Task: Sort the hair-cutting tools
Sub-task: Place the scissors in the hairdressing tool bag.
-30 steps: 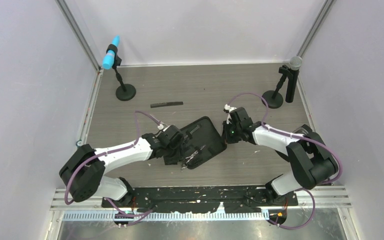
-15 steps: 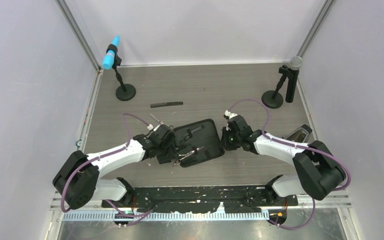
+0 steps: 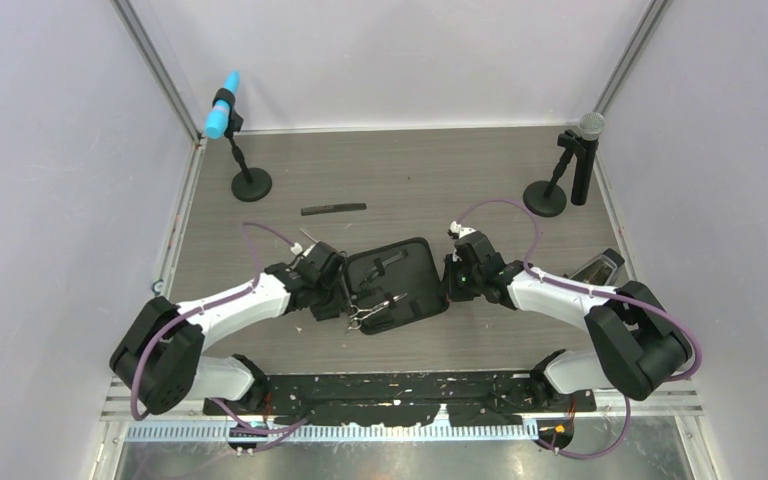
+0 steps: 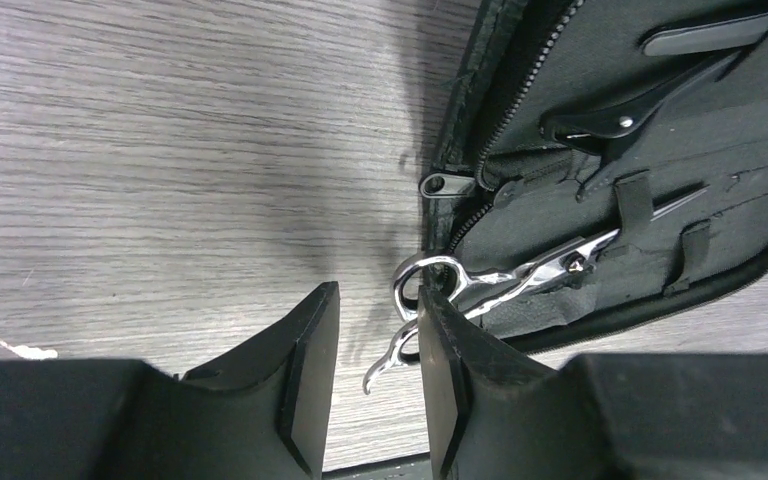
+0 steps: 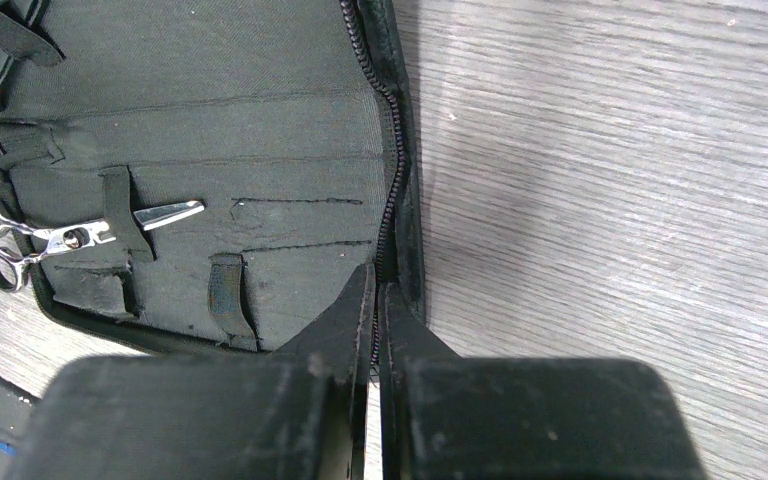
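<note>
A black zip case [image 3: 410, 275] lies open at mid-table. Silver scissors [image 4: 520, 275] sit in it with the blades under a strap and the ring handles sticking out over the case's left edge; they also show as scissors [image 3: 370, 312] and scissors [image 5: 55, 238]. A black folding razor lies in the upper part of the case. A black comb [image 3: 333, 210] lies on the table behind the case. My left gripper [image 4: 375, 300] is open beside the rings, and its right finger [image 4: 450, 380] covers part of the lower ring. My right gripper [image 5: 375, 285] is shut on the case's zip edge [image 5: 392, 200].
A blue-headed microphone [image 3: 225, 118] on a round base stands at the back left. A grey-headed microphone [image 3: 588, 125] stands at the back right. Walls close in the table on the left, right and far sides.
My left gripper has drawn back left off the case to its edge, and its jaws have narrowed. The scissors now lie uncovered. The case and right gripper shifted slightly.
</note>
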Controlling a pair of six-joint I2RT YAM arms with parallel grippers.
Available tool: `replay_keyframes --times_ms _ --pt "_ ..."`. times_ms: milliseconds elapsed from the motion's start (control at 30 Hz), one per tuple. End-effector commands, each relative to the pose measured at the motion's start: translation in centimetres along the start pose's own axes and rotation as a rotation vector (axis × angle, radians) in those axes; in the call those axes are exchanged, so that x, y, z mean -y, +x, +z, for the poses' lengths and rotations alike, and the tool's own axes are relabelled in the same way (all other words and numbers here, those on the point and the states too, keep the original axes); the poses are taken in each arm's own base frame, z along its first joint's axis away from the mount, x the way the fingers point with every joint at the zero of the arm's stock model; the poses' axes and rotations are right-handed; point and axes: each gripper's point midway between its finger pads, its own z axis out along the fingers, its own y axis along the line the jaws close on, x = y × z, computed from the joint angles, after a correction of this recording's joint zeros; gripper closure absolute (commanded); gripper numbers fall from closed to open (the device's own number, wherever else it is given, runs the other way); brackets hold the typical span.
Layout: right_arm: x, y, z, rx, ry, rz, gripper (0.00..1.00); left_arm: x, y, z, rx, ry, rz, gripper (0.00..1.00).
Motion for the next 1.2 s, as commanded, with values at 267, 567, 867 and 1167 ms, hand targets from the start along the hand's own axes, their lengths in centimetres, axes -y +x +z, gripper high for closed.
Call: replay_keyframes --times_ms 267,567,867,1167 --pt "-0.8 -0.7 0.0 0.016 -0.02 -0.02 0.95 2.4 -1.2 0.9 0.0 0.041 0.032 0.8" --pt "-1.6 -0.4 0.1 -0.007 -0.028 -0.087 0.95 4.1 -2.7 0.9 0.026 0.065 0.072 1.0" --pt "-3.3 0.0 0.3 -0.019 -0.047 -0.175 0.95 4.9 -3.7 1.7 0.032 0.019 0.212 1.0" --pt "-5.0 0.3 0.2 -0.026 -0.091 -0.246 0.95 7.0 -4.1 1.2 0.067 -0.012 0.445 1.0"
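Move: The tool bag lies open with its middle about 5 cm ahead of the left hand and 9 cm to its right, 1 cm lower; its left rim is only 1 cm right and 1 cm ahead. The scissors strapped inside centre some 6 cm to the left hand's right, and the black clips 9 cm ahead and 8 cm right. The loose scissors lie roughly 14 cm ahead and 7 cm left. From the right hand, already pinching its right rim, the bag's middle is 10 cm left and 1 cm ahead. Down about 1 cm and slightly right, the left hand shuts its half-open fingers on the bag's left rim beside the scissors' finger rings, then drags that rim forward some 4 cm while rolling and turning clockwise about 15 degrees. The right hand keeps its pinch on the right rim and gives way about 2 cm left and 1 cm back, turning slightly counter-clockwise. ##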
